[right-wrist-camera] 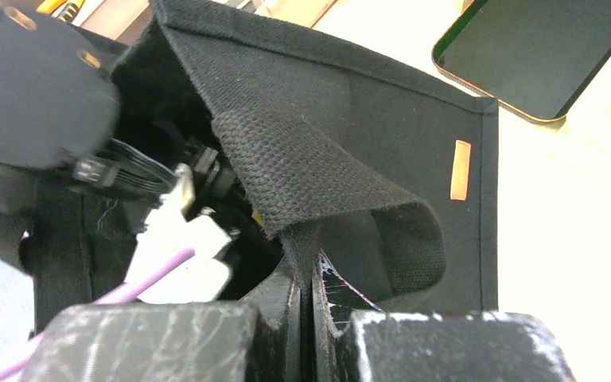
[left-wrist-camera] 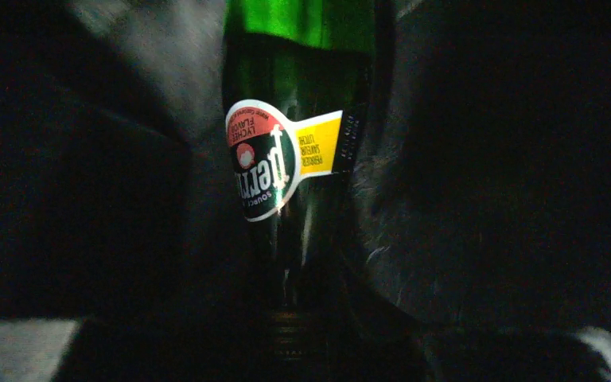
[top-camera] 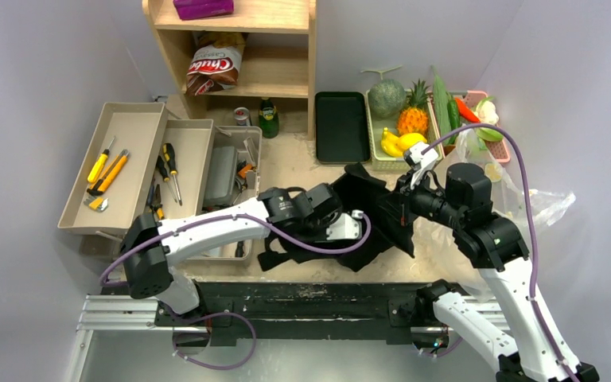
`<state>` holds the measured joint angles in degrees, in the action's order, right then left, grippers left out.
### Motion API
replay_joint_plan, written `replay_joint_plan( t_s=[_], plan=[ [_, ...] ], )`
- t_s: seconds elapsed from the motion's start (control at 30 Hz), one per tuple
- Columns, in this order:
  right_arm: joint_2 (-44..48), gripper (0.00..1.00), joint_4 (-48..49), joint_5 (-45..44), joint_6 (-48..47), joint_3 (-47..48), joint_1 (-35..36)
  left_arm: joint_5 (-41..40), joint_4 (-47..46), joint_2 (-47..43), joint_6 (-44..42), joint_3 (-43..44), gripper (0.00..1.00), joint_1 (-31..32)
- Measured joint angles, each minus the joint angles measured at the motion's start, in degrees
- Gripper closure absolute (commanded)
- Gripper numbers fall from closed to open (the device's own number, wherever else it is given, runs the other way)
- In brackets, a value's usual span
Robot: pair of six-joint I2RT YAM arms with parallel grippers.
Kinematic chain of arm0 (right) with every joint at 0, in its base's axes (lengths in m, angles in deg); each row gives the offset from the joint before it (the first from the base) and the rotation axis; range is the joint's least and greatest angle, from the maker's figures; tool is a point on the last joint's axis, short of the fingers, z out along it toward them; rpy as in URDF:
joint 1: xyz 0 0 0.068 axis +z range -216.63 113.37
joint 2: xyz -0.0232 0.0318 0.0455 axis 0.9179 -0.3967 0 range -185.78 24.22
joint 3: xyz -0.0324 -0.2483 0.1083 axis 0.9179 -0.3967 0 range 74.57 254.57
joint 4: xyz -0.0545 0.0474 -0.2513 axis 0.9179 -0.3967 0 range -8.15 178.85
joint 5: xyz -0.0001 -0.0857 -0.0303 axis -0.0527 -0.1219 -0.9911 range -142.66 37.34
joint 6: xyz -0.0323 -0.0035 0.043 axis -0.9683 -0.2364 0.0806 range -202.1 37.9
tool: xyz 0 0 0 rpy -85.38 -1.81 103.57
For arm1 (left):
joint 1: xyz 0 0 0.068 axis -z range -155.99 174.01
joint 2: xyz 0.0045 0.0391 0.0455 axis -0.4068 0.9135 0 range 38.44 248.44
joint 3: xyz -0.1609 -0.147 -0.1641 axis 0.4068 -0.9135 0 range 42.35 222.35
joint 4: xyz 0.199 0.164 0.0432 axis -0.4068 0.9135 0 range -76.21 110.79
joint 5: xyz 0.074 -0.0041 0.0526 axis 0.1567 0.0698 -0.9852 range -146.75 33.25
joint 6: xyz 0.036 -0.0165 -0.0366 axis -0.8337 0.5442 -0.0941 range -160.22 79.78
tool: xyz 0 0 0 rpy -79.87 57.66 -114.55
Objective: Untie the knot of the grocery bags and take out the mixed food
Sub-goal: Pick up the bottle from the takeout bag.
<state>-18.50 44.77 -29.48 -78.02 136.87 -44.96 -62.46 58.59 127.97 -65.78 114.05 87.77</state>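
Note:
The black cloth grocery bag (top-camera: 374, 199) lies at the table's middle with its mouth toward the left arm. My right gripper (right-wrist-camera: 304, 278) is shut on a fold of the bag's rim (right-wrist-camera: 318, 183) and holds it up. My left gripper (left-wrist-camera: 296, 342) is deep inside the dark bag. A green bottle (left-wrist-camera: 302, 95) with a red, white and yellow label points its neck between the dim fingers, which stand close on both sides. The see-through plastic bag (top-camera: 525, 199) lies crumpled at the right. A melon (top-camera: 386, 97), a pineapple (top-camera: 414, 115), yellow fruit (top-camera: 398, 143), a cucumber (top-camera: 441, 103) and a red pepper (top-camera: 467, 110) rest in baskets.
A flat black tray (top-camera: 341, 127) lies behind the bag. The wooden shelf (top-camera: 286, 48) holds a chip packet (top-camera: 215, 68); a second green bottle (top-camera: 267, 118) and a can (top-camera: 242, 116) stand at its foot. Beige trays (top-camera: 127, 159) with yellow-handled tools fill the left.

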Motion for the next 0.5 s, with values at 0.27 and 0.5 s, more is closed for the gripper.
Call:
replay_joint_plan(
  t_s=[0.27, 0.5],
  plan=[
    [-0.8, 1.00, 1.8, -1.3, 0.0, -0.4, 0.0, 3.8, 11.6, -0.4, -7.1, 16.7, 1.00, -0.2],
    [-0.7, 1.00, 2.3, -2.6, 0.3, -1.3, 0.0, 6.6, 22.0, -0.4, -11.2, 25.7, 1.00, -0.2]
  ],
)
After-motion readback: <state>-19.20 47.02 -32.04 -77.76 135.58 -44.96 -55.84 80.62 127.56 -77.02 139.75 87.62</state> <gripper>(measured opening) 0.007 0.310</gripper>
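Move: The left hand, deep in the black bag, already has the bottle by its capped neck, the body hanging some 6 cm below and 6 cm to the right, about 2 cm ahead. The bag's mouth, its way out, is roughly 13 cm above, 9 cm right and 2 cm ahead; the dark tray lies some 23 cm ahead, 7 cm right and 12 cm below. From the right hand, pinching the rim, that mouth centre is about 8 cm left, 3 cm back and 4 cm below. Keeping its grip on the neck just under the cap, the left hand draws the bottle up through the bag towards the open mouth, about 12 cm and almost straight up, quick at first and then slowing, while the wrist turns some 13 degrees clockwise. The right hand stays shut on the rim and holds that side of the bag up, easing forward only about a centimetre. ##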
